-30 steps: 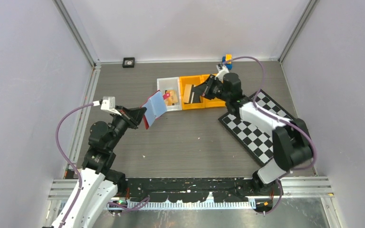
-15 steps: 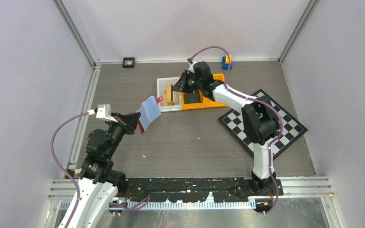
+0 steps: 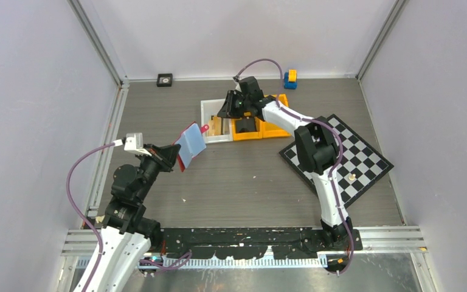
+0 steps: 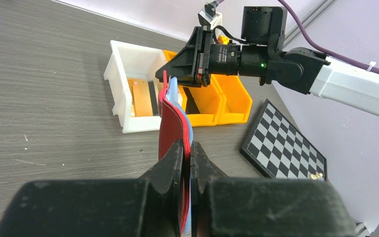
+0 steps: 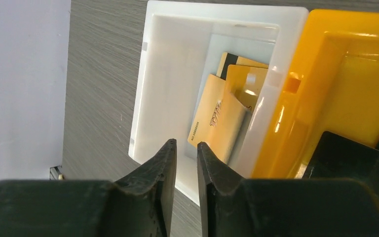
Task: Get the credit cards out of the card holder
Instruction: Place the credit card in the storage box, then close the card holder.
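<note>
The card holder (image 3: 191, 145) is a red wallet with pale blue sleeves, held off the table. My left gripper (image 3: 171, 155) is shut on its lower edge; in the left wrist view the holder (image 4: 170, 123) stands edge-on, rising from the gripper (image 4: 187, 145). Tan credit cards (image 5: 217, 118) lean together inside the white bin (image 5: 168, 74). My right gripper (image 5: 186, 144) hovers over that bin, open by a narrow gap with nothing between its fingers. From above, the right gripper (image 3: 224, 112) is at the white bin (image 3: 207, 106) and the cards (image 3: 221, 125) show inside.
Two orange bins (image 3: 261, 128) adjoin the white bin on its right, one holding a dark card. A chequered board (image 3: 346, 164) lies at the right under the right arm. A blue and yellow block (image 3: 290, 77) and a small black square (image 3: 165, 79) sit by the back wall.
My right arm swung left from the orange bins to over the white bin, and its jaws parted. My left arm drew the card holder slightly back toward the left.
</note>
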### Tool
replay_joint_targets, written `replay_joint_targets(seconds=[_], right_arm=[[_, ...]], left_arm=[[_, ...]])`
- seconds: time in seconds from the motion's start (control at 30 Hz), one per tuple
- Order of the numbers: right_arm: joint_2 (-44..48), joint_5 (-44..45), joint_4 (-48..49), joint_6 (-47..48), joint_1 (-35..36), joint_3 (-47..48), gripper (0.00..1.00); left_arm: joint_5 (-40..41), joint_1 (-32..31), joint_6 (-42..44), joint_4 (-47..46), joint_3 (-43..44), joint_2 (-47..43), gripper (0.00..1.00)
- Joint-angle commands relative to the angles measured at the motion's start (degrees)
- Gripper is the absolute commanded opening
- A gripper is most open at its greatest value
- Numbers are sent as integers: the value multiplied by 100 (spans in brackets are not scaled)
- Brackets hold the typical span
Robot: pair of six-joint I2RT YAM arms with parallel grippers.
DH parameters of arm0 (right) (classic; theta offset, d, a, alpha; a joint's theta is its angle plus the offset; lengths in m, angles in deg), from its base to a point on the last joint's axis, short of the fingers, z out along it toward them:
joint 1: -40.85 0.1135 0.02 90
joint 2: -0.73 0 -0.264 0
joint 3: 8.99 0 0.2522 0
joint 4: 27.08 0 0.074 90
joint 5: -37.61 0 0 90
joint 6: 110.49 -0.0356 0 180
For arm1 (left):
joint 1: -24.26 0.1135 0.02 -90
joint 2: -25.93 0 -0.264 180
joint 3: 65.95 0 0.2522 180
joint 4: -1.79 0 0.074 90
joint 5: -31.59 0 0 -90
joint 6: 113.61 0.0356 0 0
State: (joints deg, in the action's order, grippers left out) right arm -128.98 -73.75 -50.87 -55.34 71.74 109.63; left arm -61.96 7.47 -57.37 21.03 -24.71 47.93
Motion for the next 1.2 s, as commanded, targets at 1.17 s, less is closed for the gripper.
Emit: replay_joint_targets(seconds=[1.17], right_arm=[[5423,-340,4468,-169,426,-6774,63]], left_arm=[[-2712,18,-1544,-3866,-413,2411,0]])
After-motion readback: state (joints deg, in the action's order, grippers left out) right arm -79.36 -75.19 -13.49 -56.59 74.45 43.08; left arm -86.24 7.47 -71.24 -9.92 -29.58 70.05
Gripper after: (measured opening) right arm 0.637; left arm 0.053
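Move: The right hand hangs just over the near half of the white compartment, with the orange cards about 2 cm back, 1 cm left and 8 below; the yellow compartment is some 9 cm right, level fore and aft and 8 below. The card holder it returns to is about 20 cm back, 8 left and 14 higher. The left hand already grips that holder, whose middle lies about 3 cm ahead, 3 right and 1 below. Touching nothing clearly at the end, the right hand opens wide over the cards and swings back some 18 cm and 8 to the right, climbing about 9 and dipping again, to the open card holder's right-hand edge, its fingers tipping up. The left keeps its pinch and carries the holder 8 cm right, turning it about 25 degrees clockwise. ##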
